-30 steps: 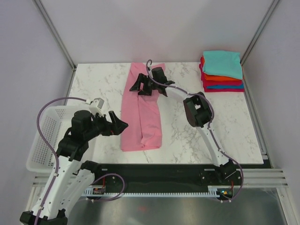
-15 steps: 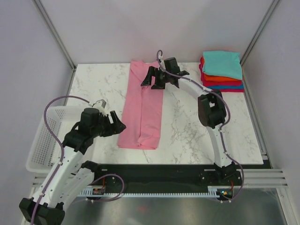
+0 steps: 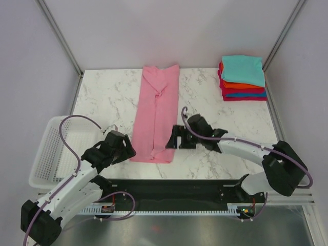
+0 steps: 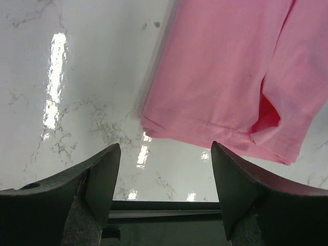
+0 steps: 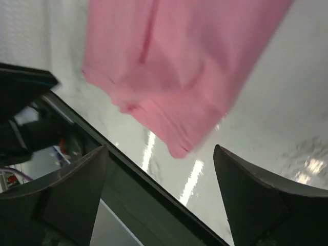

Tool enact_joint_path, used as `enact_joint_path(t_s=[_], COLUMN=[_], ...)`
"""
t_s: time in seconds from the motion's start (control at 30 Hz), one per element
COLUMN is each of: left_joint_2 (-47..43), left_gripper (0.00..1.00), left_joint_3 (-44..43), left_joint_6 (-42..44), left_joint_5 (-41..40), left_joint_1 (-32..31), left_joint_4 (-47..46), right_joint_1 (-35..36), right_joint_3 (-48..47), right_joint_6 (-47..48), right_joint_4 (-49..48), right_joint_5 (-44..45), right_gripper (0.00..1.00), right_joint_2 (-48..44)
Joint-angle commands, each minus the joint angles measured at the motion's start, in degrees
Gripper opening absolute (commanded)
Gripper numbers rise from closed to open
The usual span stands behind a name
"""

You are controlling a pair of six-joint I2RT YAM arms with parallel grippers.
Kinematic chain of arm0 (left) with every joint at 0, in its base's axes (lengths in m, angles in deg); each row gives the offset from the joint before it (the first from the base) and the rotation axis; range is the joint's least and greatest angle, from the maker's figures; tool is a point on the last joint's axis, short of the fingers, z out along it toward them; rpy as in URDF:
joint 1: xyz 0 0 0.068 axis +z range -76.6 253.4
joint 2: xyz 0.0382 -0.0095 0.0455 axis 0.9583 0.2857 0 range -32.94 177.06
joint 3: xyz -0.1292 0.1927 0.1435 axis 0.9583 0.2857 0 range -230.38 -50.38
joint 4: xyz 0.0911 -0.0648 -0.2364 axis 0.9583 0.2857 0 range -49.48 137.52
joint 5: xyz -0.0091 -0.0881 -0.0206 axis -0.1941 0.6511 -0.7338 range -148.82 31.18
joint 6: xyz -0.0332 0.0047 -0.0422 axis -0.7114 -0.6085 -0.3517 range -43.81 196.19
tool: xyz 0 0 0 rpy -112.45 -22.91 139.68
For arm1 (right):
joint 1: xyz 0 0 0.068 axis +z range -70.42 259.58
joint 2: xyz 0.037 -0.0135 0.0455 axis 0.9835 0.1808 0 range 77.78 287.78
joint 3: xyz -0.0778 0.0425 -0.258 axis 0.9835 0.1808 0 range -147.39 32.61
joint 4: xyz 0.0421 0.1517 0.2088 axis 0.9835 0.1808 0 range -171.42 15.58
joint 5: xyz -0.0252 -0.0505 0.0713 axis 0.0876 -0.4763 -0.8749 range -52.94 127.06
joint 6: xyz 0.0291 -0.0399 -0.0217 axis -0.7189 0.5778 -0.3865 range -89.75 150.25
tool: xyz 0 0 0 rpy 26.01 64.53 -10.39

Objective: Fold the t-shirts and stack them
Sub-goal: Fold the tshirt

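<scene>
A pink t-shirt (image 3: 156,110) lies folded lengthwise into a long strip down the middle of the marble table, its near hem close to the front edge. My left gripper (image 3: 124,149) hovers open just left of that hem, which shows ahead of the jaws (image 4: 215,128). My right gripper (image 3: 176,138) is open at the strip's near right corner; the pink hem corner (image 5: 177,146) hangs between and beyond its fingers. Neither holds cloth. A stack of folded t-shirts (image 3: 243,78), teal on top over orange, blue and red, sits at the back right.
A white mesh basket (image 3: 51,154) stands at the table's left front, beside my left arm. The table's dark front rail (image 4: 164,205) runs just in front of both grippers. Grey walls close the back and sides.
My right arm swung from the shirt's collar end at the back down to its near right corner. My left gripper dropped lower toward the near left hem. The shirt lies about as long and straight as before.
</scene>
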Motion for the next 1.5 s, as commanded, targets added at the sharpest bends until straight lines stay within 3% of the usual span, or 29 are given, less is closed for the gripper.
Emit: enact_joint_path(t_s=[0.0, 0.1, 0.27, 0.47, 0.67, 0.7, 0.73, 1.03, 1.17, 1.47], left_joint_2=[-3.0, -5.3, -6.1, -4.9, -4.1, -4.1, -4.0, -1.5, -2.0, -2.4], left_gripper=[0.79, 0.79, 0.79, 0.77, 0.69, 0.69, 0.68, 0.63, 0.61, 0.54], left_joint_3=[1.2, 1.9, 2.1, 2.8, 5.3, 5.2, 5.2, 5.5, 7.4, 10.9], left_joint_6=[-3.8, -4.0, -4.2, -4.6, -4.4, -4.2, -4.0, -3.5, -4.0, -6.8], left_joint_5=[-4.1, -4.4, -4.7, -4.8, -2.2, -2.4, -2.4, -0.2, 4.2, 5.0], left_joint_1=[-0.2, -0.2, -0.3, -0.3, -0.4, -0.4, -0.5, -1.6, -2.3, -6.4], left_joint_4=[-4.2, -4.4, -4.4, -4.4, -6.6, -6.6, -6.7, -8.3, -9.9, -10.7], right_joint_1=[5.1, 9.7, 11.3, 12.1, 12.1, 12.0, 12.1, 12.0, 12.0, 12.0], right_joint_3=[10.2, 14.5, 13.2, 13.1, 14.7, 15.1, 16.2, 21.8, 22.0, 22.6], right_joint_6=[-11.5, -15.4, -15.5, -16.0, -14.8, -14.8, -14.8, -15.5, -15.2, -15.3], right_joint_4=[-12.0, -17.8, -18.5, -19.3, -20.6, -20.9, -21.0, -17.3, -16.3, -17.3], right_joint_5=[6.7, 9.3, 10.5, 11.9, 12.9, 12.4, 12.5, 16.0, 16.2, 16.1], right_gripper=[0.89, 0.83, 0.79, 0.65, 0.28, 0.11, 0.02, 0.0, 0.0, 0.0], right_joint_2=[-1.1, 0.3, 5.2, 8.3, 8.7, 8.6, 8.3, -1.2, -1.9, -1.2])
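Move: The shirt's near-right corner, which the open right hand goes for, lies about 5 cm back, 2 cm left and 10 cm below it. Along the near hem, the rumpled end of the centre fold is some 7 cm left and 1 cm back of that hand, and the near-left corner about 19 cm left and 4 cm back. The left hand goes for this near-left corner, roughly 1 cm ahead, straight across and 6 cm below it. Down about 10 cm and back about 6, the right hand drops quickly onto the shirt's near-right corner, edges left, shuts its fingers fully and pinches the cloth, then draws it some 3 cm to the right along the table, turning slightly clockwise. The left hand hovers, then sinks about 4 cm, easing right and back over the near-left corner with its fingers partly closing, still not gripping. ##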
